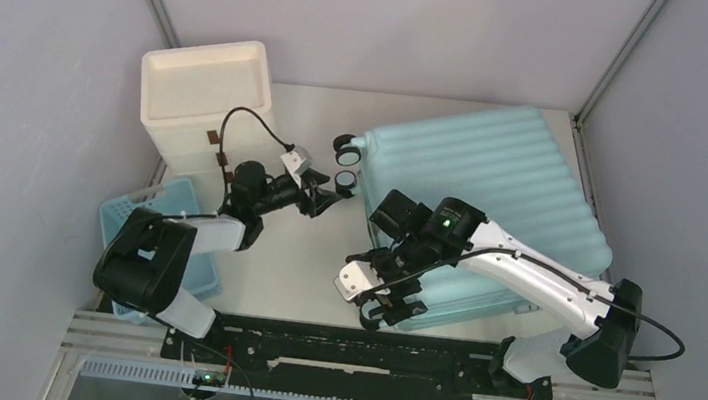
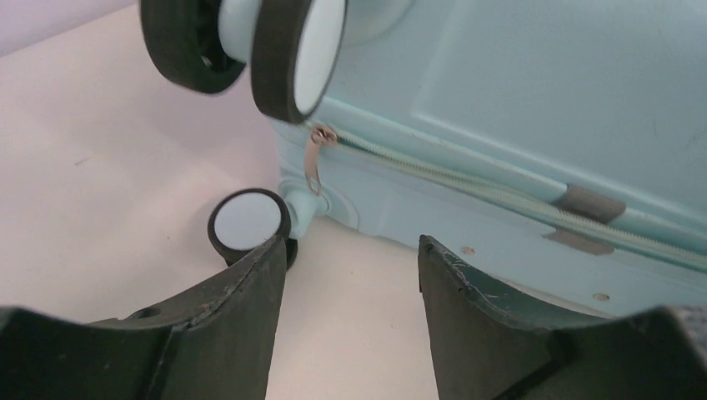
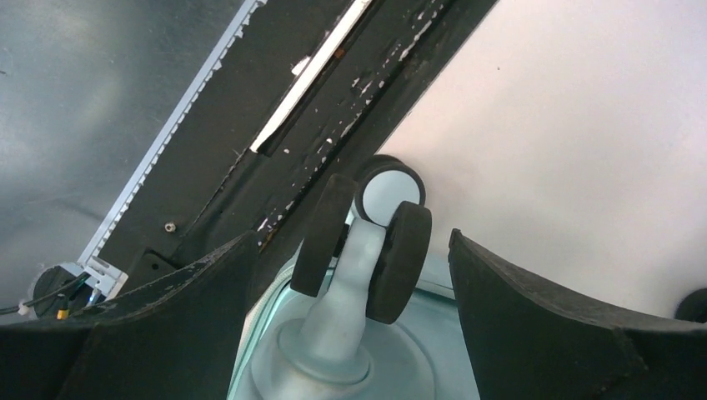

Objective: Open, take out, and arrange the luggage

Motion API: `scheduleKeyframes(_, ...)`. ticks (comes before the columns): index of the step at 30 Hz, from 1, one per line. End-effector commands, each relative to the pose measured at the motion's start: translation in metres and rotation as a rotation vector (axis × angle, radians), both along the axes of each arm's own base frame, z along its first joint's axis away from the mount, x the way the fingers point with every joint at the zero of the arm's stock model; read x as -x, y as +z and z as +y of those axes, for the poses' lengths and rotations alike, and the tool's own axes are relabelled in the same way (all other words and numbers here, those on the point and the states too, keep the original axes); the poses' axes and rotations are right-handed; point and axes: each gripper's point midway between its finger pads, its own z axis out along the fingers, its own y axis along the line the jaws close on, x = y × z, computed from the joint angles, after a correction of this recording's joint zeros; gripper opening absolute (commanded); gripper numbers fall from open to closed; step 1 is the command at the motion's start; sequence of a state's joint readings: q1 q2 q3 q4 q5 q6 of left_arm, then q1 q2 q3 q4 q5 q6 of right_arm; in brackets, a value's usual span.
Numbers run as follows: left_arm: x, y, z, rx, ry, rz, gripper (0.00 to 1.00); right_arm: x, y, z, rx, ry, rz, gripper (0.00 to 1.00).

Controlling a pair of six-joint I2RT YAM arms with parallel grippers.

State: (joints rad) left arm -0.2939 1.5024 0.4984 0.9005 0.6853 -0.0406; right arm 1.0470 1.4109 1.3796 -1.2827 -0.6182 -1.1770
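Note:
The luggage [image 1: 513,178], a light-blue ribbed hard-shell suitcase, lies flat and closed at the right of the table. My left gripper [image 1: 335,195] is open beside its far-left wheels [image 1: 346,152]. In the left wrist view, this gripper [image 2: 350,250] points at the wheeled end, where a metal zip pull [image 2: 313,162] hangs at the corner below a double wheel [image 2: 292,50]. The zip [image 2: 500,196] looks closed. My right gripper [image 1: 374,298] is open at the near-left corner. Its fingers stand on either side of a double wheel [image 3: 367,242] without touching it.
A white box [image 1: 203,92] stands at the back left. A blue lattice basket [image 1: 142,211] sits at the left under the left arm. The black mounting rail [image 1: 343,345] runs along the near edge, close to the suitcase's near wheel. Grey walls enclose the table.

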Motion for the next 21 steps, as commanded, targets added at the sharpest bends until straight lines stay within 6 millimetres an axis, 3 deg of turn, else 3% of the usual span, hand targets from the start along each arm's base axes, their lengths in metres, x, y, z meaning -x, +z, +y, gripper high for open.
scheduleKeyframes(1, -0.021, 0.019, -0.004, -0.022, 0.005, -0.002, 0.64, -0.005, 0.003, 0.001, -0.018, -0.072, -0.05, 0.92)
scheduleKeyframes(6, -0.034, -0.001, -0.014, -0.109, -0.015, 0.092, 0.64, -0.011, -0.009, 0.003, -0.004, -0.113, -0.067, 0.87)
scheduleKeyframes(13, -0.034, -0.027, -0.033, -0.141, -0.066, 0.165, 0.66, -0.017, -0.006, 0.0, -0.017, -0.143, -0.05, 0.59)
scheduleKeyframes(17, -0.046, -0.024, -0.038, -0.111, -0.04, 0.151, 0.67, -0.019, 0.002, -0.003, -0.062, -0.148, -0.04, 0.42)
scheduleKeyframes(21, -0.058, -0.026, -0.043, -0.048, -0.002, 0.21, 0.67, -0.022, 0.014, -0.003, -0.122, -0.157, -0.026, 0.32)
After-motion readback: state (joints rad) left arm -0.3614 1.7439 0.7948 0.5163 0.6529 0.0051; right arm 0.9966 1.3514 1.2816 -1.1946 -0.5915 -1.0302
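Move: The suitcase's upper near wheel is already between the right hand's open fingers, about 1 cm ahead, 1 cm to the right and 2 cm below; the lower near wheel is almost under it, some 13 cm below the hand. From the left hand, the lower far wheel lies roughly 6 cm ahead, 2 cm right and 6 cm below. The upper far wheel is about 6 cm ahead, in line sideways and 5 cm above. The right hand sinks about 2 cm around the suitcase's upper near wheel, turning some 10 degrees clockwise, and its wide-open fingers close and pinch the wheel from both sides as the hand edges slightly forward and to the right, then eases up a little. The left hand, fingers staying open, first reaches forward 3 to 4 cm with a slight rise, then drops about 7 cm while drifting some 3 cm to the right and tipping its fingers down about 15 degrees, coming in low beneath the upper far wheel, close to the lower far wheel. ##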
